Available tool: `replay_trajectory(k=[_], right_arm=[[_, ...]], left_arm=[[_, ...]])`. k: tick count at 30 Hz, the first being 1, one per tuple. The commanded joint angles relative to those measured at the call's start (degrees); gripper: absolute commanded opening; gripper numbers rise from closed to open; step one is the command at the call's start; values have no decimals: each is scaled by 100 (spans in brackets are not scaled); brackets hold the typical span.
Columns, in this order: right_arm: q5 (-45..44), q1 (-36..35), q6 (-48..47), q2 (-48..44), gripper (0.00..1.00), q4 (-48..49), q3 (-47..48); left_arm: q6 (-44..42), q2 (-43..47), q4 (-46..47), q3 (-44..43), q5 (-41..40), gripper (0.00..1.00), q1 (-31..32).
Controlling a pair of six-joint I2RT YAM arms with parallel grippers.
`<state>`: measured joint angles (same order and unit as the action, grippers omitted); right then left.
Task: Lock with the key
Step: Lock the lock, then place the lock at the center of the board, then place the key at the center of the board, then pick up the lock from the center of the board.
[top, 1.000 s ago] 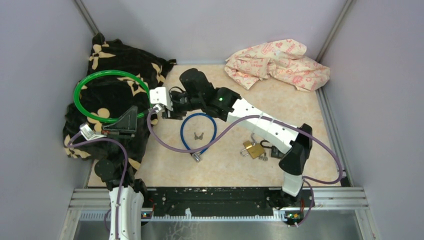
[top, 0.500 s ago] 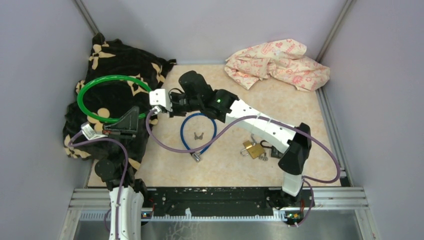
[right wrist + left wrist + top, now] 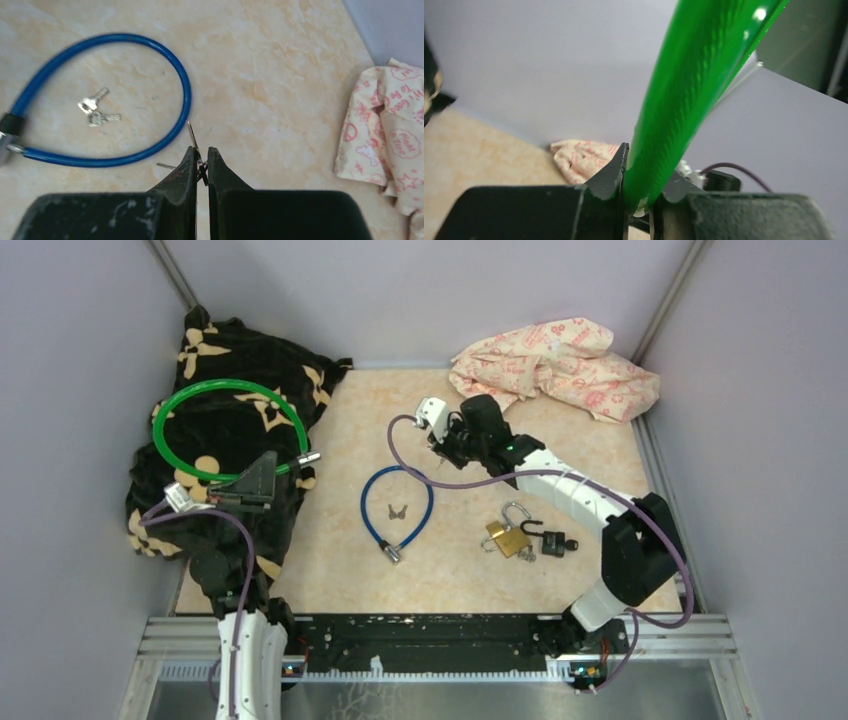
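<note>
A green cable lock [image 3: 225, 430] lies looped over the black cloth, its metal end [image 3: 310, 455] pointing right. My left gripper [image 3: 266, 468] is shut on the green cable [image 3: 694, 75], which rises from between the fingers of that gripper [image 3: 644, 175]. My right gripper [image 3: 441, 448] hangs over the middle of the table, apart from the green lock. In the right wrist view this gripper [image 3: 200, 150] is shut on a thin silver key [image 3: 192, 136], whose blade sticks out past the tips.
A blue cable lock [image 3: 396, 508] lies mid-table with a pair of keys [image 3: 398, 511] inside its loop. A brass padlock [image 3: 508, 538] and a small black padlock [image 3: 557, 540] sit to the right. A black floral cloth [image 3: 235, 365] covers the left, a pink printed cloth [image 3: 555, 365] the back right.
My right gripper closed at the green lock's metal end, then drew back to the right over the table's middle with the key. The left gripper kept its hold; the green loop shifted slightly.
</note>
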<state>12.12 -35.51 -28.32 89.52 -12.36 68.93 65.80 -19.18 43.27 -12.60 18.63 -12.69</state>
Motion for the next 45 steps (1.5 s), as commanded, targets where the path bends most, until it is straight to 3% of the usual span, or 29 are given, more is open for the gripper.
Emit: replay_trajectory(k=[1,6,8,12,16,17,21,26,27,29,30,31,34,38,42,45], right_arm=[[470,-230,1081,-615,0,1138,89],[810,-777,1913,-332,0,1492,13],[981,-1075,2215,-130,0,1625,88],[1668,-1383,3401,484,0,2568,206],[1955,-1750,4169,1556,0,3089,688],[2043,-1845,4252,1831,0,3086,898],[2045,-2050,4328,2858,0,2499,1762],[1363,-2007,4182,3456,0,1655,2306],[1446,-2004,4110,3541,8,1517,2393],[1502,-2000,4014,3663,36,1126,2624],[1455,-1991,3941,3650,47,931,2715],[1351,-1968,3879,3585,57,805,2759],[1113,-1787,3745,3170,87,608,2714],[509,-1397,3629,2316,89,264,2302],[-1277,-1006,3603,1340,88,-686,1493],[-2362,-714,3827,634,86,-1777,727]], left_arm=[[330,-625,-1780,-50,20,0,34],[-710,-2215,-4072,-59,1429,0,485],[-851,-2557,-4904,-228,1231,0,513],[-830,-2927,-5238,-339,1301,0,556],[-467,-2909,-6102,-66,825,0,584],[-363,-2873,-6171,47,772,2,576],[-176,-2706,-6264,246,746,32,575],[-198,-2402,-6443,192,588,58,578],[-211,-2331,-6530,150,532,63,568],[-254,-2189,-6759,19,372,73,566],[-278,-2112,-6893,-66,289,90,566],[-302,-2034,-7021,-155,202,98,566],[-329,-1813,-7470,-390,-96,99,562],[-355,-1569,-7958,-630,-512,99,540],[-593,-1369,-8013,-856,-938,99,495],[-1359,-1183,-7772,-1127,-1464,99,461]])
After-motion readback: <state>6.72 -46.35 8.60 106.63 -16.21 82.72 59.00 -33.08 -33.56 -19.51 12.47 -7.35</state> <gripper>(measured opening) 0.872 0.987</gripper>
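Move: The left hand, gripping the closed green lock, is bound for clear table about 2 cm ahead, 5 cm right and 31 cm below. The blue lock lies some 20 cm to this hand's right, 2 cm ahead; the black blanket's middle is about 15 cm ahead, 16 cm left. The right hand, pinching keys, goes for a spot roughly 24 cm left, 13 cm back and 13 cm below; from that hand the blue lock is about 12 cm left, 11 cm back. Down nearly 30 cm swings the left hand, its fingers tipping from up-forward to steeply downward, to lay the green lock on the table; there they open wide and let go. The right hand sweeps left and back with a slight rise, then sinks over the green lock's spot, tilting further down, opens to release the keys, and turns back to the right about 14 cm, rising a little. ##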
